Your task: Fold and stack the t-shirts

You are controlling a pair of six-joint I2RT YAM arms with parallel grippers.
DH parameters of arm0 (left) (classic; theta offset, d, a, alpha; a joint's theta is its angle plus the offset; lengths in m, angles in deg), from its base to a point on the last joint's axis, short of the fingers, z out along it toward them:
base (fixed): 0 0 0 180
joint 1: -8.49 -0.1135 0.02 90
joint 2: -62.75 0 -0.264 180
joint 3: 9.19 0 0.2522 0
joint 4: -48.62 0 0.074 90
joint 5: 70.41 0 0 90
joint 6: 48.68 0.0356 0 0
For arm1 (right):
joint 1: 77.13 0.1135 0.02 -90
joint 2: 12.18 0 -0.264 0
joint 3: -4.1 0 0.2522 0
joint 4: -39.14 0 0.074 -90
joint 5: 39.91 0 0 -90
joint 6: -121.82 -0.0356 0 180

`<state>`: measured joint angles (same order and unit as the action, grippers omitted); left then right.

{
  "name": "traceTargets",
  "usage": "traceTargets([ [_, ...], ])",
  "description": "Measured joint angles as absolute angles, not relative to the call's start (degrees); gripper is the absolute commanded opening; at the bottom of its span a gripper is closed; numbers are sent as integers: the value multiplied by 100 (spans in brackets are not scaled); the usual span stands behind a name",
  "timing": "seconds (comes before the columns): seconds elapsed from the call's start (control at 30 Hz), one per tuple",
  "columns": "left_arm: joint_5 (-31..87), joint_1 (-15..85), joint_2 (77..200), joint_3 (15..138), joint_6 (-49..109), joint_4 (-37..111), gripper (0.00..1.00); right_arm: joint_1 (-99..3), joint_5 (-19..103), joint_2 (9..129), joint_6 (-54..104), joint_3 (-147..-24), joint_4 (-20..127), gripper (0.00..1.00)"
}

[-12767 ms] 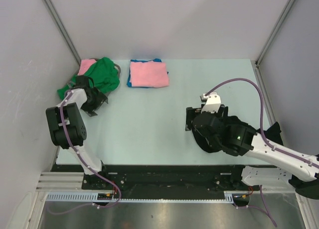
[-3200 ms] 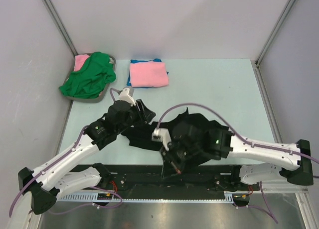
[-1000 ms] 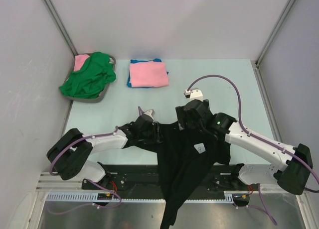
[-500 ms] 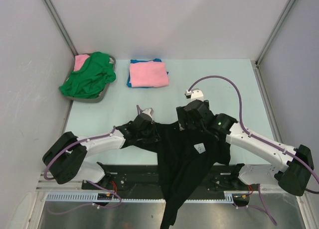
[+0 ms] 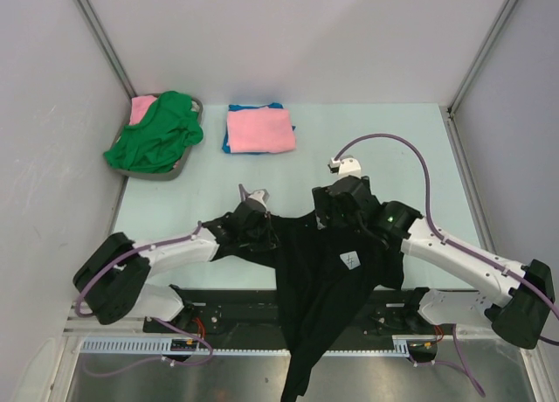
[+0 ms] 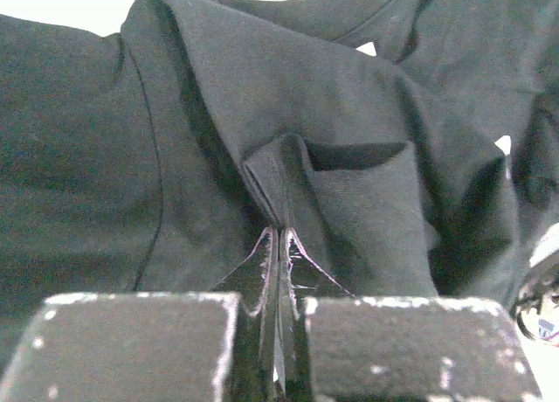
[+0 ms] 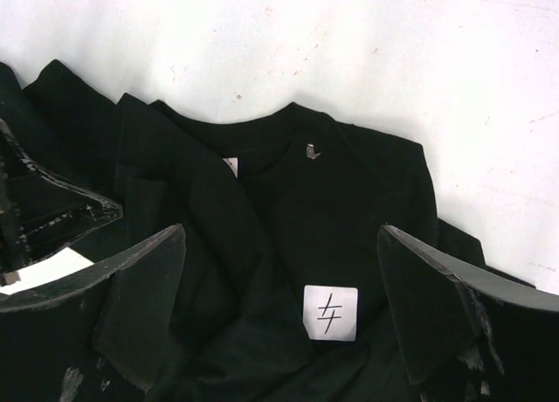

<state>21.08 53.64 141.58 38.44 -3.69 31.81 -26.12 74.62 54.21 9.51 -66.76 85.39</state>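
A large black t-shirt lies at the table's near middle, its lower part hanging over the front edge. Its white label faces up. My left gripper is shut on a raised fold of the black cloth, pinched between the fingertips of the gripper. My right gripper stands open well above the shirt near the collar, with the label between its fingers and nothing held. A folded pink t-shirt rests on a blue one at the back.
A grey basket at the back left holds a crumpled green t-shirt and a pink one. Side walls stand close on both sides. The left gripper shows at the left edge of the right wrist view.
My left gripper has closed on a fold of the black t-shirt. The right arm has shifted slightly right, its gripper staying open. The shirt has barely moved.
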Motion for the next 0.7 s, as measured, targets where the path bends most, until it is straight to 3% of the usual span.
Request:
traceTargets([
  [0.17,1864,5364,13004,3857,-371,2617,0,-2621,7276,5406,984,-6672,8467,95],
  [0.3,1540,5364,11402,3894,-483,1904,0,-2706,6844,5672,1139,-6689,8165,94],
  [0.53,1405,5383,8941,3612,-1012,477,0,-2861,6240,7237,1474,-7481,7785,94],
  [0.7,1547,5412,7992,3105,-1407,-384,0,-2877,5635,8304,1660,-8193,7595,93],
])
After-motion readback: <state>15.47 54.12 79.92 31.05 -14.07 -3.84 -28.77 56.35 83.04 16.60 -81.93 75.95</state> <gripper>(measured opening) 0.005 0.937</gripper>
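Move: The left hand, shut on a pinch of the black t-shirt almost at table height, is to bring it to the front-left tabletop, some 12 cm to its left and 8 cm back; a black sleeve lies about 5 cm left and 4 cm back. The open right hand is bound for the t-shirt's left shoulder, roughly 16 cm to its left, 4 cm ahead and 17 cm below. At that same depth, the neck tag lies 5 cm left and 2 cm ahead, the # tag 8 cm back and 2 cm right. Keeping its pinch on the black t-shirt, the left hand whips the cloth up about 14 cm, then swings on left and back towards the front-left of the table, sinking again near the end, with the fingers tipped more forward and the hand rolled, its left side dropping. After a short wait the right hand sweeps some 11 cm left, dropping and reaching out about half as far, over the collar towards the left shoulder, its fingers staying wide open and turning counter-clockwise as they dip. ##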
